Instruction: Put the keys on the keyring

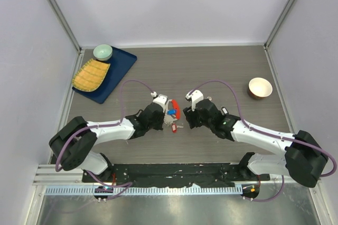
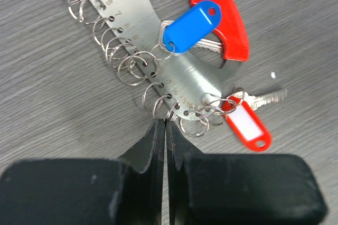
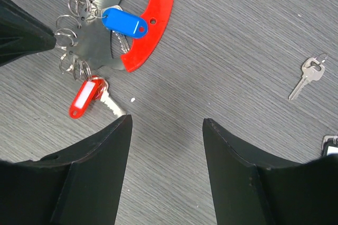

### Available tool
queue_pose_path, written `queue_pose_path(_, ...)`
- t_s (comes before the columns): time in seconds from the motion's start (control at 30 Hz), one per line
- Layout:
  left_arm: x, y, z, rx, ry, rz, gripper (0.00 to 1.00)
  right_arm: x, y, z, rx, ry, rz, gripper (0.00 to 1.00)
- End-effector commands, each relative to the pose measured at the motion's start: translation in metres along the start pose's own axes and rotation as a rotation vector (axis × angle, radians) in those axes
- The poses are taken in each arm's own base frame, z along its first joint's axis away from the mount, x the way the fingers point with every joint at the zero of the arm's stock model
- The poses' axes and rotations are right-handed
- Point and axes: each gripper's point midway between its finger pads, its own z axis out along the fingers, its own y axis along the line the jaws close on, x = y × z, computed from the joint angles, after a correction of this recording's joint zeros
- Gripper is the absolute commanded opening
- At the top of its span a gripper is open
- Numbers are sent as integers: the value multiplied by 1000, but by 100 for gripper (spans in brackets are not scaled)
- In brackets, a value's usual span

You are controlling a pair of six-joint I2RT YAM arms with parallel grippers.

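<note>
The keyring (image 2: 158, 50) is a curved metal plate edged with several split rings, with a red curved handle (image 2: 222, 13) and a blue tag (image 2: 190, 27). It lies flat between the arms (image 1: 174, 110). One key (image 2: 266, 97) with a red head tag (image 2: 248, 124) hangs on a ring at the plate's end. A plain silver key (image 3: 306, 77) lies loose on the table to the right. My left gripper (image 2: 161, 124) is shut, its tips touching a ring at the plate's edge; whether it pinches the ring I cannot tell. My right gripper (image 3: 168, 122) is open over bare table, one fingertip by the red key's blade (image 3: 113, 108).
A small black fob (image 3: 330, 144) shows at the right wrist view's edge. At the back left a blue tray (image 1: 119, 72) carries a yellow cloth (image 1: 91, 75) and a green bowl (image 1: 103, 52). A tan bowl (image 1: 260, 87) stands at the right.
</note>
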Motion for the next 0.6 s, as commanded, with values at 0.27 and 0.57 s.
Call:
queue_pose_path(0.27, -18, 16, -11, -89, -78, -78, 33, -17, 6, 0, -28, -49, 19, 63)
queue_pose_path(0.57, -28, -7, -34, 46, -128, -146, 44, -19, 8, 1, -37, -54, 22, 63)
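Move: The rings at the near end of the metal keyring plate are right at the left hand's shut fingertips, about 1 cm right and 1 cm below. From that hand the red tag lies some 4 cm right and 2 cm back, its key about 6 cm right and 1 cm back, and the blue tag roughly 4 cm ahead and 4 cm right. From the right hand those end rings lie about level, some 11 cm left and 7 cm lower. Leftward first, low over the table, the left hand draws about 1.5 cm off the end rings while its shut fingers spread to nearly half open; then it climbs straight up some 3 cm, leaving the plate, with a slight counter-clockwise turn. Its fingertips come free of the rings. ##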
